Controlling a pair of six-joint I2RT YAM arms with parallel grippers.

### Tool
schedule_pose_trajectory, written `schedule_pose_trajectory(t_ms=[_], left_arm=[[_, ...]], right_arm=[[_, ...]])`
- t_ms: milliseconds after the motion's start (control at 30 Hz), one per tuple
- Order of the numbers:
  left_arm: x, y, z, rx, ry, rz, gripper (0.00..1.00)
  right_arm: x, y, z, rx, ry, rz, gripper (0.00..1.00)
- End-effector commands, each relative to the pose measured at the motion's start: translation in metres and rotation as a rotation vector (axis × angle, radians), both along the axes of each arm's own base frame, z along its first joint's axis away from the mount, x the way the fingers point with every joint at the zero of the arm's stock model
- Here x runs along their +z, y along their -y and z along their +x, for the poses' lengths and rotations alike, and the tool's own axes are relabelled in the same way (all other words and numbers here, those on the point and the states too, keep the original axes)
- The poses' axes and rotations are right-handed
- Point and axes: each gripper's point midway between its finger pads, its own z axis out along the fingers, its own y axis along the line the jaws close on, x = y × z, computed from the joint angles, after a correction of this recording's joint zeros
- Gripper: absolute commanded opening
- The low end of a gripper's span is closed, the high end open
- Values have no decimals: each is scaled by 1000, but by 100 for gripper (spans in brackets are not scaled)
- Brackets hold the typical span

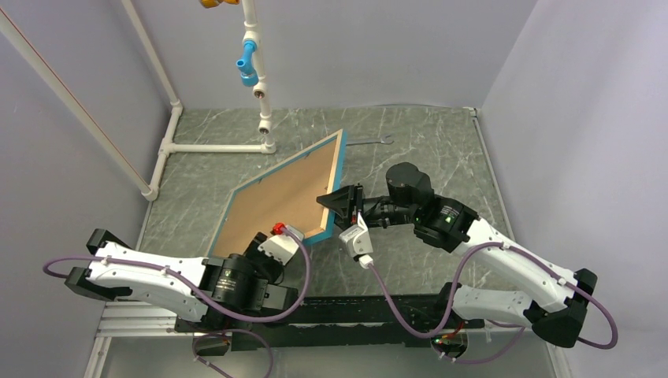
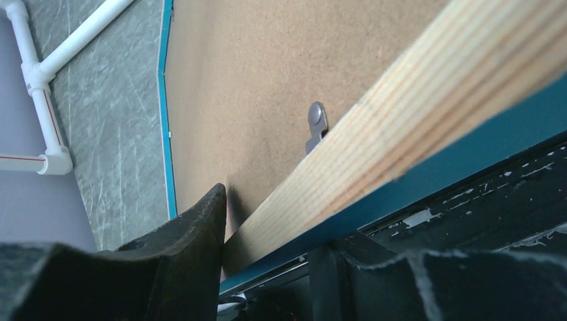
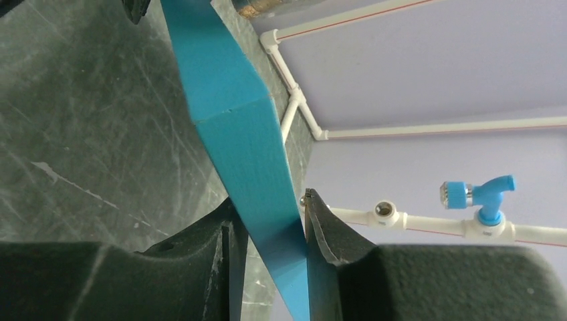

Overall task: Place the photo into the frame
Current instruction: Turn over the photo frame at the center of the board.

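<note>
The frame (image 1: 334, 169) is held off the table at a tilt, its pale wood back facing up and its blue edge outward. A brown backing board (image 1: 276, 201) fills it, with a metal turn clip (image 2: 317, 124) on the board. My left gripper (image 1: 295, 236) is at the near bottom rail, where its fingers (image 2: 200, 227) sit loosely around the wood and blue sides of the frame (image 2: 414, 100). My right gripper (image 1: 335, 201) pinches the right rail, and the blue rail (image 3: 234, 134) runs between its jaws (image 3: 271, 224). The photo is out of view.
A white pipe rig (image 1: 264, 102) with a blue tap (image 1: 248, 67) stands at the back left, its base pipes lying on the dark marbled table (image 1: 441, 150). A metal wrench (image 1: 370, 142) lies just beyond the frame's far corner. Lilac walls close in three sides.
</note>
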Motion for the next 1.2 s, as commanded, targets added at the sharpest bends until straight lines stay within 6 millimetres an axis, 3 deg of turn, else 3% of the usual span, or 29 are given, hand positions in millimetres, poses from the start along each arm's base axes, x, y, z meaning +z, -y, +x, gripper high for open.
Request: schedule_pose_trajectory(t_ms=[0,133,333,500,667,867,967,1167], left_arm=[[8,2,-4,298,-152,-414,51],[17,6,-2,262,-148,-454,72],[47,21,1,141,-125,-544,81],[86,36,3,-16,-71,-615,98],[140,46,3,-155,-2,-765,99],[188,28,8,-239,96,-936,99],[203,18,10,-252,136,-994,100],[207,11,14,-240,156,-1001,99]], right_arm=[[-8,25,-62,106,-345,-70,0],[-8,26,-62,91,-378,-70,0],[-5,25,-60,66,-422,-60,0],[-7,22,-60,57,-468,-66,0],[-14,19,-60,47,-521,-81,0],[-17,15,-59,11,-632,-70,0],[-18,13,-59,-14,-698,-69,0],[-16,10,-63,-33,-816,-53,0]])
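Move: The left fingers grip the frame's near edge. The frame's middle lies some 15 cm ahead of the left hand, 2 cm to its right and 6 cm lower. The right fingers pinch its right edge; from the right hand the middle is about 18 cm to the left, 1 cm ahead and 7 cm down. The wrench lies about 28 cm ahead of the right hand and 8 cm right, the white pipe corner about 27 cm ahead and 22 cm left, both roughly 30 cm below. Upward some 20 cm goes the left hand, opening wide to let go of the frame's near edge and rolling nearly 60 degrees, left side down, until it hovers open over that edge. The right hand keeps its pinch on the frame's right edge, eases back and down about 4 cm each and slightly right, and twists almost 40 degrees about its fingers, swinging the near edge up. ##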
